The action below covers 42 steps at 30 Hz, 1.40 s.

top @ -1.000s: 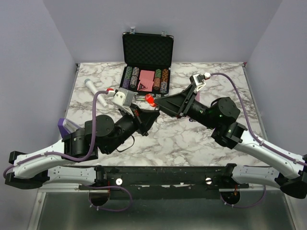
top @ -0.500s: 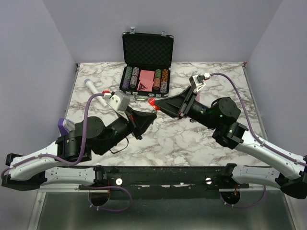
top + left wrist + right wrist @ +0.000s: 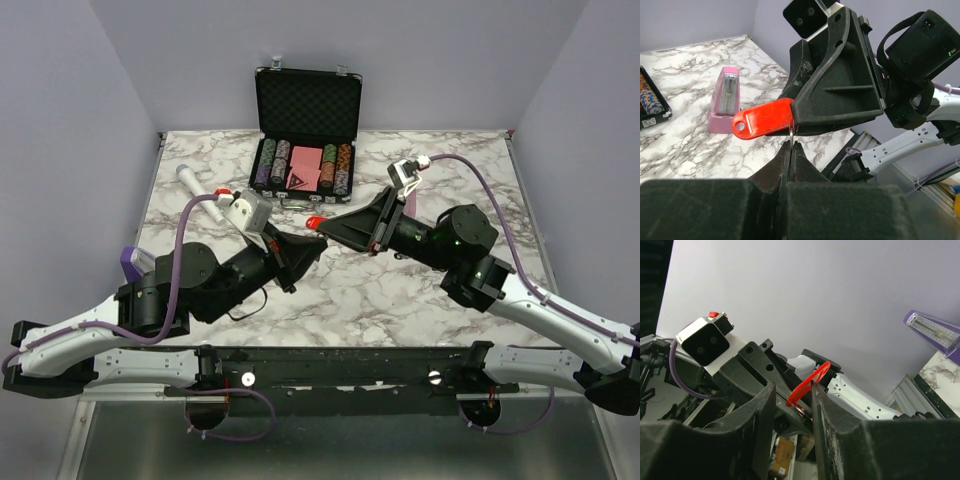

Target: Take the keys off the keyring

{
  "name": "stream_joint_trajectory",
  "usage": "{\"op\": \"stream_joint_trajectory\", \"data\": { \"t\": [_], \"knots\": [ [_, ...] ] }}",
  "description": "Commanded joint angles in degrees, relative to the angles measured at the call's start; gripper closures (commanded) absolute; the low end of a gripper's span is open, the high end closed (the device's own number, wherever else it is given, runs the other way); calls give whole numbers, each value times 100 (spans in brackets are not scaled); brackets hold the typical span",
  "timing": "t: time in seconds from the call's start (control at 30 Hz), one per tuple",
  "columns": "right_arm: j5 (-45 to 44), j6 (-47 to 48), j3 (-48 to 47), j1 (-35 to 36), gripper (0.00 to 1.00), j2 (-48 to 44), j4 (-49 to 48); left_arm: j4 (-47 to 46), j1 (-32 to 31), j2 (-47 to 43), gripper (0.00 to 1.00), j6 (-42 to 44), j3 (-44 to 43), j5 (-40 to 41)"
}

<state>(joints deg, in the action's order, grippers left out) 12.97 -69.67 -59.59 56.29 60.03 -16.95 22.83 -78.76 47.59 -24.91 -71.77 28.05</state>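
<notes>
The keyring [image 3: 765, 117], a bright red oval tag, hangs in the air between the two arms, above the middle of the table [image 3: 316, 221]. A tiny silver piece, the keys [image 3: 790, 132], sits at its end. My left gripper [image 3: 791, 144] is shut on that silver piece from below. My right gripper [image 3: 793, 387] straddles the red keyring [image 3: 810, 382]. Its jaws stand apart: one finger [image 3: 816, 392] touches the tag, while a gap shows at the other finger. In the top view both grippers' tips meet at the keyring, left gripper [image 3: 322, 244], right gripper [image 3: 326, 229].
An open black case [image 3: 306, 120] with poker chips and pink cards stands at the back. A pink metronome [image 3: 726, 97] sits on the marble behind the right arm. A purple metronome [image 3: 133, 262] is at the left edge, and a microphone [image 3: 195, 185] lies back left.
My right gripper's jaws have narrowed around the red keyring and shifted slightly left and nearer. The left arm drew back a little, still shut on the silver piece.
</notes>
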Motion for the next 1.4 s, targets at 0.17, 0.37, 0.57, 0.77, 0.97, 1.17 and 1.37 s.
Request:
{"op": "stream_joint_trajectory", "data": {
  "t": [0.17, 0.37, 0.57, 0.77, 0.97, 1.17, 1.37],
  "knots": [
    [311, 269, 193, 22, 59, -193, -317, -139, 107, -163, 100, -691, -171, 51],
    [373, 313, 211, 31, 62, -194, -555, -121, 107, -145, 100, -946, -171, 148],
    [408, 305, 159, 22, 65, -79, -599, -121, 115, -119, 100, -1025, -162, 122],
    [373, 322, 97, 31, 68, 0, -669, -147, 107, -145, 100, -1060, -118, 51],
    [390, 340, -35, 31, 71, 132, -687, -191, 115, -163, 100, -1087, -74, 7],
    [346, 384, -53, 22, 74, 149, -739, -244, 115, -180, 100, -1130, -30, -37],
    [302, 375, -35, 22, 80, 123, -810, -314, 107, -180, 100, -1192, 49, -45]
  ]
}}
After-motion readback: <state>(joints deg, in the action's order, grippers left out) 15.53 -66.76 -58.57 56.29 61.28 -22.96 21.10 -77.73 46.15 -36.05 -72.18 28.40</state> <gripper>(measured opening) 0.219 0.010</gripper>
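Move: The left hand, shut, has the metal ring at its fingertips, about 1 cm ahead, 1 cm right and 1 cm above; the red tag's middle is about 3 cm ahead of that hand and 2 cm up. From the half-open right hand, the ring is about 1 cm left, level, and the tag 1 cm ahead, 2 cm left and 1 cm up. The pink lamp stands roughly 30 cm ahead, 22 cm right and 38 cm below the left hand. The left hand keeps the metal ring pinched while it lifts about 2 cm, mostly early on, and rolls some 15 degrees about its own fingers, counter-clockwise seen from behind the hand. Facing it, the right hand dips slightly and eases back about 1 cm, comes up about 1 cm, then creeps forward and left by half a centimetre or so beside the ring, its fingers narrowing to about half their starting gap without shutting. ##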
